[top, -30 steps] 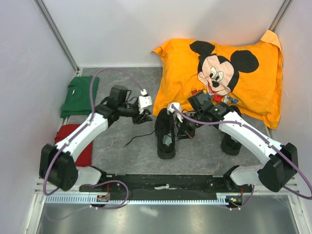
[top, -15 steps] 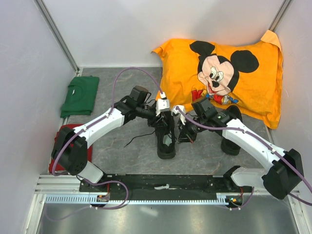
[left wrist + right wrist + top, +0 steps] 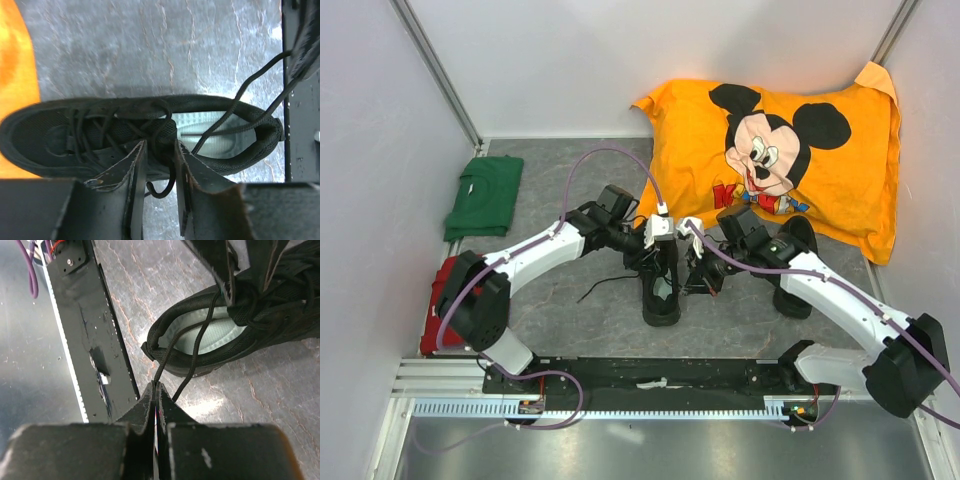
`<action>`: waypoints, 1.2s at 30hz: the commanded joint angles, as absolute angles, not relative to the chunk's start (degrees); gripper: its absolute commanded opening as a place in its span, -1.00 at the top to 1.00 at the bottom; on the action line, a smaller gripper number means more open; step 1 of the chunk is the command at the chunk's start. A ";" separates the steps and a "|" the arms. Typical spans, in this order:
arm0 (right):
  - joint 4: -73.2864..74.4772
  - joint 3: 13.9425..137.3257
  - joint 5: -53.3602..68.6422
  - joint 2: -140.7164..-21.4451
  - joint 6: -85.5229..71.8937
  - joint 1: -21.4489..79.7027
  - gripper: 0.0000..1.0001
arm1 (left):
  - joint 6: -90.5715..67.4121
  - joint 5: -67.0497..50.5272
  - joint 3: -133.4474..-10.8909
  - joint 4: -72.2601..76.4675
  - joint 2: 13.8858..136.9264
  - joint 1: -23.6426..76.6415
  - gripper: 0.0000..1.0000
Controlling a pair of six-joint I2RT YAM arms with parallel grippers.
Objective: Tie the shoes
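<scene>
One black shoe (image 3: 660, 290) lies mid-table with its pale insole (image 3: 215, 135) showing. The other shoe (image 3: 792, 298) lies to the right, partly under the right arm. My left gripper (image 3: 657, 238) is over the near shoe's laced part. Its jaws (image 3: 159, 150) stand a little apart, with a loose lace loop (image 3: 167, 190) hanging between them, not pinched. My right gripper (image 3: 156, 385) is shut on a thin black lace (image 3: 192, 347) that runs taut from the shoe (image 3: 200, 340) across the heel opening.
An orange Mickey Mouse pillow (image 3: 770, 150) lies at the back right. A green folded cloth (image 3: 485, 195) and a red cloth (image 3: 440, 290) are at the left. The black base rail (image 3: 650, 375) runs along the near edge. White walls close in the sides.
My left arm swung right from the bare floor to the near shoe, and its jaws narrowed. The right gripper stayed shut on the lace and moved only slightly.
</scene>
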State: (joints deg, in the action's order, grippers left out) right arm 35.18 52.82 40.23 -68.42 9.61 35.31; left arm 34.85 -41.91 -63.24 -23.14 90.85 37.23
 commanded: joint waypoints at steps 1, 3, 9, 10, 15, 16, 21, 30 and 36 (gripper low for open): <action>31.12 51.86 39.82 -66.45 6.86 34.81 1.00 | 38.67 -40.87 -65.04 -26.19 91.67 37.88 0.32; 30.76 51.68 39.82 -66.36 6.24 34.54 1.00 | 39.55 -40.78 -64.86 -26.63 91.58 38.06 0.37; 30.32 51.50 37.35 -66.88 4.49 33.84 1.00 | 38.15 -42.10 -64.95 -24.61 90.70 38.06 0.86; 30.32 51.76 37.27 -66.97 4.31 33.75 1.00 | 37.88 -42.53 -64.95 -24.17 90.44 38.06 0.87; 30.32 52.21 37.18 -68.03 4.39 33.57 1.00 | 34.99 -43.33 -64.86 -21.89 88.95 38.06 0.88; 30.41 52.12 37.26 -68.11 4.74 33.57 1.00 | 34.46 -43.07 -64.69 -21.54 88.77 38.06 0.88; 31.64 52.47 38.67 -69.17 5.45 33.49 1.00 | 31.04 -40.70 -64.77 -18.90 88.07 37.97 0.93; 28.40 54.75 37.44 -71.89 5.62 33.57 1.00 | 24.10 -41.31 -63.28 -13.80 86.66 37.79 0.97; 26.46 56.07 36.21 -73.83 5.45 33.49 1.00 | 20.30 -42.36 -63.02 -12.57 86.48 37.44 0.97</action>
State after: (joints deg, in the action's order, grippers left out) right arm 30.20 52.66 36.95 -72.58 5.32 33.45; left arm 25.21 -40.58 -62.78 -18.17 89.30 37.60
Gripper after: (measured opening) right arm 0.007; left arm 0.054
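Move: The black lace loop at the shoe's throat lies between the left hand's open fingertips, about 1 cm below the hand point and level with it. The shoe opening is some 5 cm back, 1 cm to the right and 4 cm below; the toe cap is about 13 cm ahead, 5 cm down. From the right hand, holding the other lace strands, the loop lies roughly 8 cm ahead, 6 cm left and 3 cm lower. The lace loop at the throat is pinched as the left fingers shut from about a third open. The left hand stays nearly in place for that, then draws up some 2 cm and about 1 cm right. The right hand keeps its grip on its strands and eases forward about 3 cm towards the left hand, then also sinks 1.5 cm, turning slightly clockwise. ##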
